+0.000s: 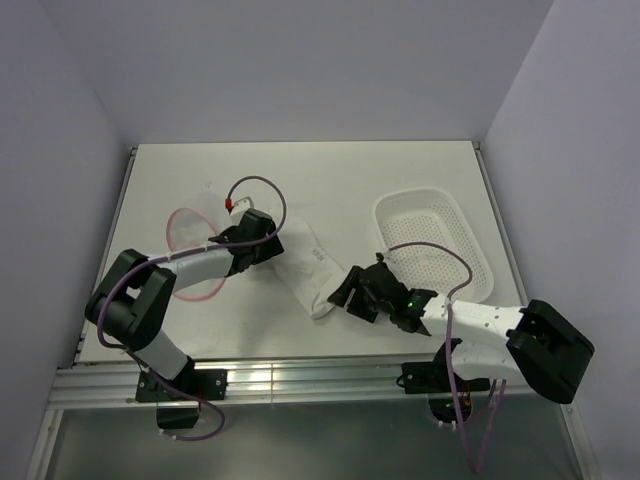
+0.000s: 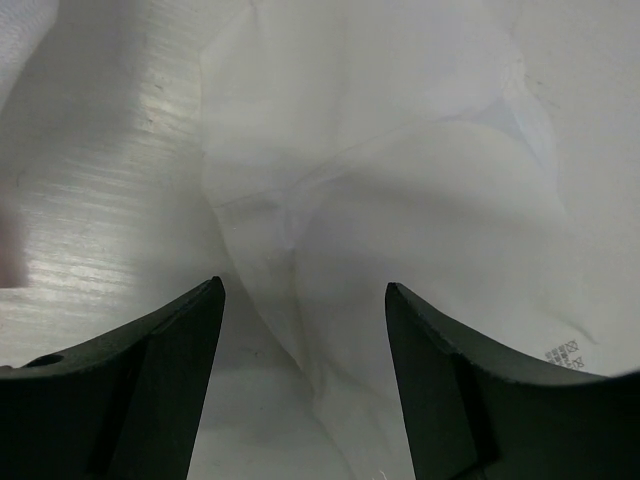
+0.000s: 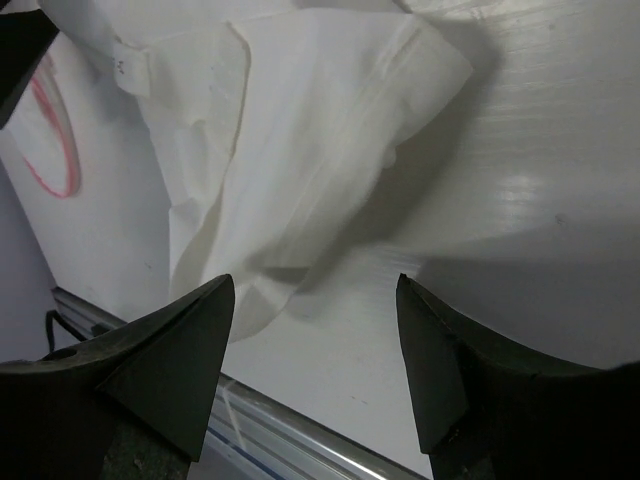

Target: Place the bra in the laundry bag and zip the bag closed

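The white bra (image 1: 305, 265) lies stretched out flat on the table between the two arms. The mesh laundry bag (image 1: 193, 250) with pink rims lies at the left, partly under my left arm. My left gripper (image 1: 272, 243) is open at the bra's upper left end; in the left wrist view the bra (image 2: 400, 180) fills the space ahead of the open jaws (image 2: 305, 300). My right gripper (image 1: 347, 292) is open just right of the bra's lower end. The right wrist view shows the bra (image 3: 290, 150), a bit of the bag's pink rim (image 3: 62, 130), and the empty gripper (image 3: 315, 290).
A white perforated plastic basket (image 1: 475, 245) stands at the right, behind my right arm. The table's front edge with a metal rail (image 1: 300, 375) runs close below the bra's lower end.
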### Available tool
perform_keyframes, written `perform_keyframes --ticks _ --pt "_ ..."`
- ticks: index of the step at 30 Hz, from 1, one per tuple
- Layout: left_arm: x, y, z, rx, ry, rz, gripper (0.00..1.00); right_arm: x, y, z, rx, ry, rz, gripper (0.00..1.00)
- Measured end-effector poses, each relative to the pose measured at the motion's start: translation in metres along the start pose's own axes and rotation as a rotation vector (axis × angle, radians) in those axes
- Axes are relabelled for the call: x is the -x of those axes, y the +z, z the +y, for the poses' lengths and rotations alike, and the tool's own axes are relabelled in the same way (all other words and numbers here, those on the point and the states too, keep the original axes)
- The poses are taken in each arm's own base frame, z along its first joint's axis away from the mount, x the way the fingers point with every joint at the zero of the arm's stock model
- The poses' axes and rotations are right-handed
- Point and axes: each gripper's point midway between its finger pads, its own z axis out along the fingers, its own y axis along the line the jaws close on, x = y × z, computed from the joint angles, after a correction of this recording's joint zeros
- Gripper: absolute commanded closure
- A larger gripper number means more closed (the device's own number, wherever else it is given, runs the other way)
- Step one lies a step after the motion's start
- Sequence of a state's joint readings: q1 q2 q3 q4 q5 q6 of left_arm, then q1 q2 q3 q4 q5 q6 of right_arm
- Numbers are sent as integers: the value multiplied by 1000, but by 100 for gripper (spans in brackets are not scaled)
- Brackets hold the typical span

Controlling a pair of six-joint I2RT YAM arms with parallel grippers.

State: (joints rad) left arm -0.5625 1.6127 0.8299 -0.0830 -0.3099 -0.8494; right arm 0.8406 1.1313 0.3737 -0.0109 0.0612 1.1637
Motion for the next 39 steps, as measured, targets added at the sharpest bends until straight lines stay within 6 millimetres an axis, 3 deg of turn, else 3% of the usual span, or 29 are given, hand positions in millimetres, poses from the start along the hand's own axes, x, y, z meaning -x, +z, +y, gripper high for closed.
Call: perform_keyframes --ticks 6,15,21,28,33,39 --pt "0 2 -7 -45 -13 -10 33 -1 16 16 45 61 -23 28" --pt "-10 4 -2 -52 -11 4 42 8 29 14 24 97 -91 48" --pt "-12 5 -6 -82 -20 5 58 26 15 13 -6 69 -172 72" --pt "-22 4 -13 -127 -24 18 99 44 4 23 -37 -2 -233 86" --pt "-32 -7 -26 -170 -7 28 100 53 -5 31 -70 -59 -245 87" --pt "-42 -30 -47 -248 8 31 100 71 -30 66 -73 -122 -255 86"
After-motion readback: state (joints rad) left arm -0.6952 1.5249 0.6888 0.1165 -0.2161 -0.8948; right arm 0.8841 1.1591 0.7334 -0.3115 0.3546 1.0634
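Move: The bra lies flat between the hands. Its middle is about 9 cm to the left hand's right and 2 cm back, just below fingertip height; the laundry bag is some 19 cm to that hand's left and 5 cm farther out. From the right hand, the bra's middle is roughly 11 cm left and 9 cm ahead, also just below. The basket is about 21 cm to the right hand's right and 15 cm ahead. Both hands pinch the bra. The right slides 2-3 cm left and forward, dipping slightly, closes on the near right part while easing right, then lifts it some 9 cm, still edging forward. The left sinks about a centimetre onto the left edge, shuts, and drags it right and back towards the right hand, rising a little at the end. ##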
